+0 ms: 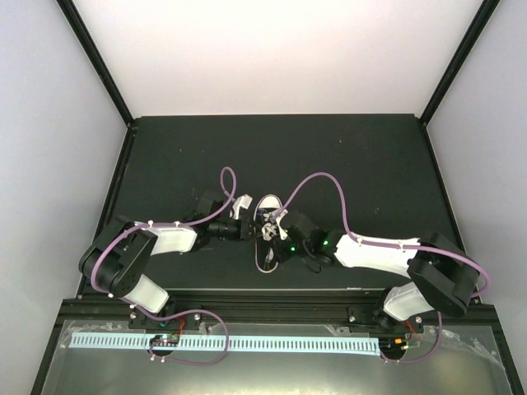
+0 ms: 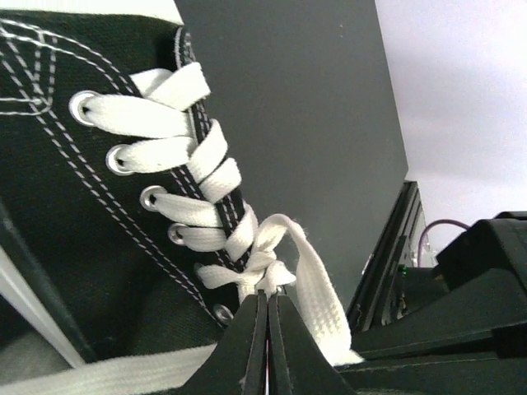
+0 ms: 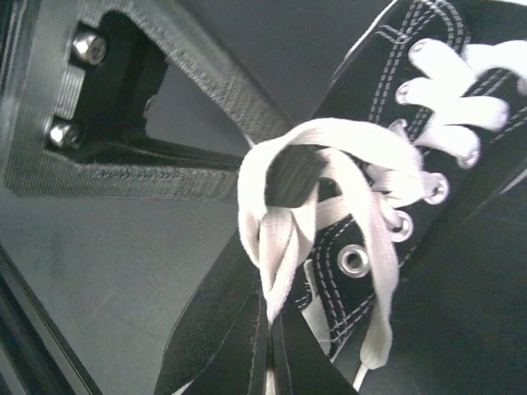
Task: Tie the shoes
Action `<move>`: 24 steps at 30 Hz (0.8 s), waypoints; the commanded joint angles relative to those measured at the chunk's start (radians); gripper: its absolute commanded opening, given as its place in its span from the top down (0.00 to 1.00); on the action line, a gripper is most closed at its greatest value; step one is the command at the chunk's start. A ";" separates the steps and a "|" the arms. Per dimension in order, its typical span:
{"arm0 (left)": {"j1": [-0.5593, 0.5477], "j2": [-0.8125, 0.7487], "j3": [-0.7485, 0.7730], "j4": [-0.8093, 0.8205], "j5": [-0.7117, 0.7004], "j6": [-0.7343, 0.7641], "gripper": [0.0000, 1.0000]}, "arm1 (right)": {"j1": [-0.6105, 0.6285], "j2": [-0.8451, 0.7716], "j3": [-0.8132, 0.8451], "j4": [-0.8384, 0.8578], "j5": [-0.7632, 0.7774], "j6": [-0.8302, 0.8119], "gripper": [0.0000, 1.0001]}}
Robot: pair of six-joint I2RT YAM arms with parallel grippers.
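Note:
The black canvas sneaker (image 1: 268, 202) lies at the middle of the table between both grippers; its white toe cap points away from the arms. In the left wrist view the sneaker (image 2: 66, 247) shows its crossed white laces (image 2: 181, 115) and a first knot (image 2: 265, 270). My left gripper (image 2: 269, 298) is shut on the lace right at that knot. In the right wrist view my right gripper (image 3: 272, 317) is shut on a folded loop of white lace (image 3: 262, 206) beside the sneaker's (image 3: 412, 49) eyelets. The left gripper's grey body (image 3: 148, 123) sits close behind the loop.
The black table mat (image 1: 354, 156) is bounded by a black frame rail (image 1: 272, 292) at the near edge. Purple cables (image 1: 317, 179) arch over both arms. White walls surround the table. Both arms (image 1: 379, 251) crowd the sneaker from either side.

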 commanded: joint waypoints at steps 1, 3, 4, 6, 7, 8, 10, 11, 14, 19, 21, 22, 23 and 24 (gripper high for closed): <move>-0.007 -0.039 0.012 -0.044 -0.062 0.036 0.98 | 0.001 -0.036 0.052 -0.067 0.097 -0.010 0.98; -0.006 -0.044 0.026 -0.083 -0.086 0.055 0.99 | -0.010 -0.041 0.073 -0.100 0.095 -0.020 0.98; -0.007 -0.046 0.031 -0.098 -0.095 0.064 0.98 | -0.020 -0.039 0.084 -0.111 0.090 -0.023 0.98; -0.007 -0.047 0.042 -0.125 -0.109 0.078 0.98 | -0.046 -0.033 0.096 -0.123 0.063 -0.027 0.98; -0.006 -0.047 0.044 -0.135 -0.112 0.085 0.98 | -0.066 -0.030 0.099 -0.123 0.035 -0.028 0.99; -0.007 -0.046 0.047 -0.144 -0.117 0.090 0.98 | -0.084 -0.029 0.099 -0.119 0.008 -0.029 0.98; -0.007 -0.045 0.048 -0.159 -0.127 0.100 0.98 | -0.118 -0.026 0.097 -0.106 -0.045 -0.029 0.98; -0.006 -0.047 0.049 -0.168 -0.135 0.104 0.98 | -0.133 -0.026 0.096 -0.101 -0.067 -0.030 0.98; 0.001 -0.054 0.047 -0.187 -0.164 0.109 0.98 | -0.177 -0.019 0.091 -0.087 -0.127 -0.033 0.98; 0.023 -0.067 0.044 -0.210 -0.206 0.105 0.98 | -0.234 0.009 0.086 -0.081 -0.190 -0.041 0.98; 0.036 -0.075 0.039 -0.217 -0.218 0.105 0.99 | -0.258 0.011 0.075 -0.075 -0.211 -0.039 0.98; 0.045 -0.079 0.037 -0.217 -0.221 0.105 0.98 | -0.269 0.011 0.069 -0.071 -0.218 -0.039 0.98; 0.051 -0.082 0.034 -0.218 -0.220 0.105 0.99 | -0.278 0.011 0.063 -0.066 -0.226 -0.038 0.98; 0.058 -0.084 0.033 -0.219 -0.220 0.108 0.98 | -0.287 0.010 0.057 -0.063 -0.233 -0.039 0.98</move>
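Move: Both grippers are shut on lace over the shoe's tongue. From the left gripper the base knot lies about 3 cm to the right, 2 cm ahead and slightly lower; the white toe cap is some 12 cm ahead, 3 cm right and 5 cm down. From the right gripper the knot is roughly 3 cm ahead, 2 cm left and 2 cm lower, with the left fingertips about 5 cm left and 1 cm ahead. Keep both grippers shut on their lace loops and draw the hands apart to tighten the bow. Take the right gripper about 5.5 cm forward along the shoe and 3.5 cm outward to the right, rising some 2 cm early on. Meanwhile ease the left gripper about 3 cm left and 2 cm down with a little forward, tipping its fingers roughly 10 degrees further down. ##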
